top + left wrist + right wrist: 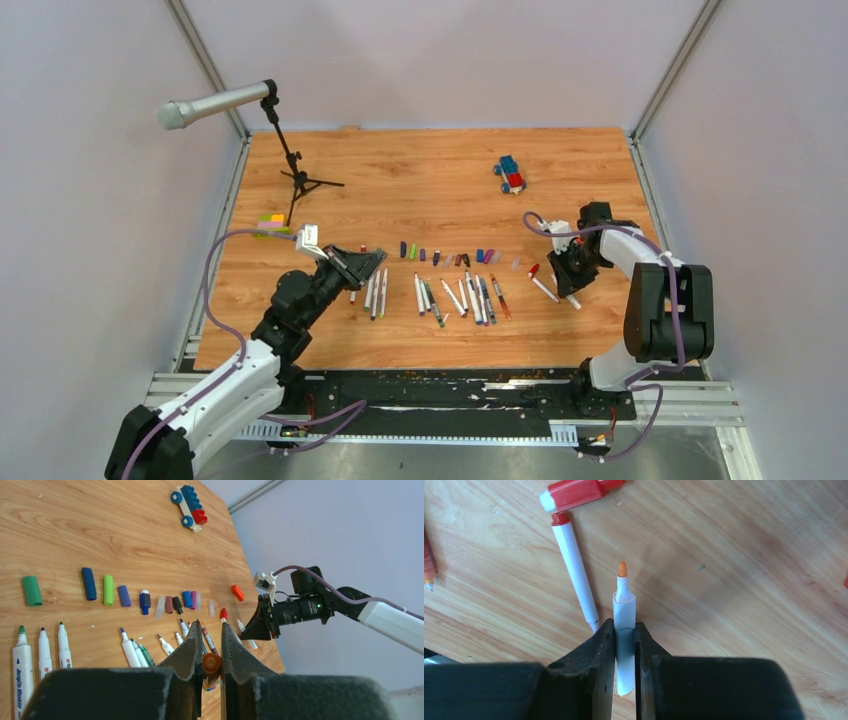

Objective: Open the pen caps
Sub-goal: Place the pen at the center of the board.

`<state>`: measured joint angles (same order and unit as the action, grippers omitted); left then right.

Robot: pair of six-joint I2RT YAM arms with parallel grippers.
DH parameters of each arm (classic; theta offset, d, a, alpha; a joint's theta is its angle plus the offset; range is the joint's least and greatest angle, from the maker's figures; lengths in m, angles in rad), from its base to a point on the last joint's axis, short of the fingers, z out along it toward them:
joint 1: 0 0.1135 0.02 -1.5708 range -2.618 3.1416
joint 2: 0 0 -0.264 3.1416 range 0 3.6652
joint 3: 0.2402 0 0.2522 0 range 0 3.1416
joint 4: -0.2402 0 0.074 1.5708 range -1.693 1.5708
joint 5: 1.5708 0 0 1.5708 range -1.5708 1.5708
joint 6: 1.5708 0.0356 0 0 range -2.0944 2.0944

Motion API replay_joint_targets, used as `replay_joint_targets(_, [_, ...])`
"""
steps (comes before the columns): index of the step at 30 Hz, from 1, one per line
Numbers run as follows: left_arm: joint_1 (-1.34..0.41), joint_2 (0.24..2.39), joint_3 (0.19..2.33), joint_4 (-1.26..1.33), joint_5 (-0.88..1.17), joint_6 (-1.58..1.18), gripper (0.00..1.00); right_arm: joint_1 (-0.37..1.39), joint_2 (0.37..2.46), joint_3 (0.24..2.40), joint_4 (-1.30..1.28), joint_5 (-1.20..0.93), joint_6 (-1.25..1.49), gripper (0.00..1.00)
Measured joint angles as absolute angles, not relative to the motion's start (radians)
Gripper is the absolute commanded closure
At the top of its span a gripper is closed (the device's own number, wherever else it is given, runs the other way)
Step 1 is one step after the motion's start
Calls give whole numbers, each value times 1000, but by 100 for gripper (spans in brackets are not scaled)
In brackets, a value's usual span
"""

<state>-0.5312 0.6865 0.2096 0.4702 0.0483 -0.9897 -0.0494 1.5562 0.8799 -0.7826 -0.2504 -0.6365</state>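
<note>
My left gripper (210, 630) is shut on an orange pen cap (212, 664), held above the left end of the pens (460, 297). These lie uncapped, side by side on the wooden table. Behind them runs a line of loose pen caps (450, 257), among them a green one (32, 590) and a blue one (89, 583). At the right, my right gripper (624, 627) is shut on a white pen (624, 610) whose orange tip is bare. Beside it lie a red-ended white pen (576, 575) and a red cap (574, 492).
A blue-and-red toy car (510, 175) stands at the back right. A microphone stand (292, 178) rises at the back left, with a green-yellow brick bar (272, 224) near its foot. A small orange block (237, 592) lies near the right gripper.
</note>
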Motion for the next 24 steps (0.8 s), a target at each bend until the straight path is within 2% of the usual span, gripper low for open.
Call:
replay_joint_targets(9, [-535, 689, 183, 503, 78, -1012, 100, -49, 1568, 879, -835, -319, -660, 72])
replay_joint_targets(17, [-536, 722, 184, 535, 112, -1016, 100, -49, 1568, 878, -854, -344, -661, 66])
replay_joint_targets(24, [-580, 807, 193, 570, 116, -1016, 100, -68, 1542, 887, -891, -390, -664, 55])
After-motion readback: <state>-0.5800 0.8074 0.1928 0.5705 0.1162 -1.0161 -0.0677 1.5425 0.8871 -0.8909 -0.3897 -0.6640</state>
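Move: Just under the right fingertips, which still hold the orange-tipped pen at its middle, lies its place on the board, about 2 cm back, 1 cm left and 1 cm down. From that hand, the red-ended pen lies some 5 cm left and 1 cm ahead, the red cap 8 cm left and 6 cm ahead, and the brown pen 15 cm left and 1 cm back. From the left hand the orange-tipped pen is level ahead, about 41 cm right and 19 cm below. Setting down the orange-tipped pen, the right hand slides about 2 cm back and 2 cm left just above the board, tipping slightly as its fingers open and let go, and rises about 1 cm only at the last. The left hand, still shut on the orange cap, drifts some 3 cm right and down with a little back, turning slightly clockwise. ##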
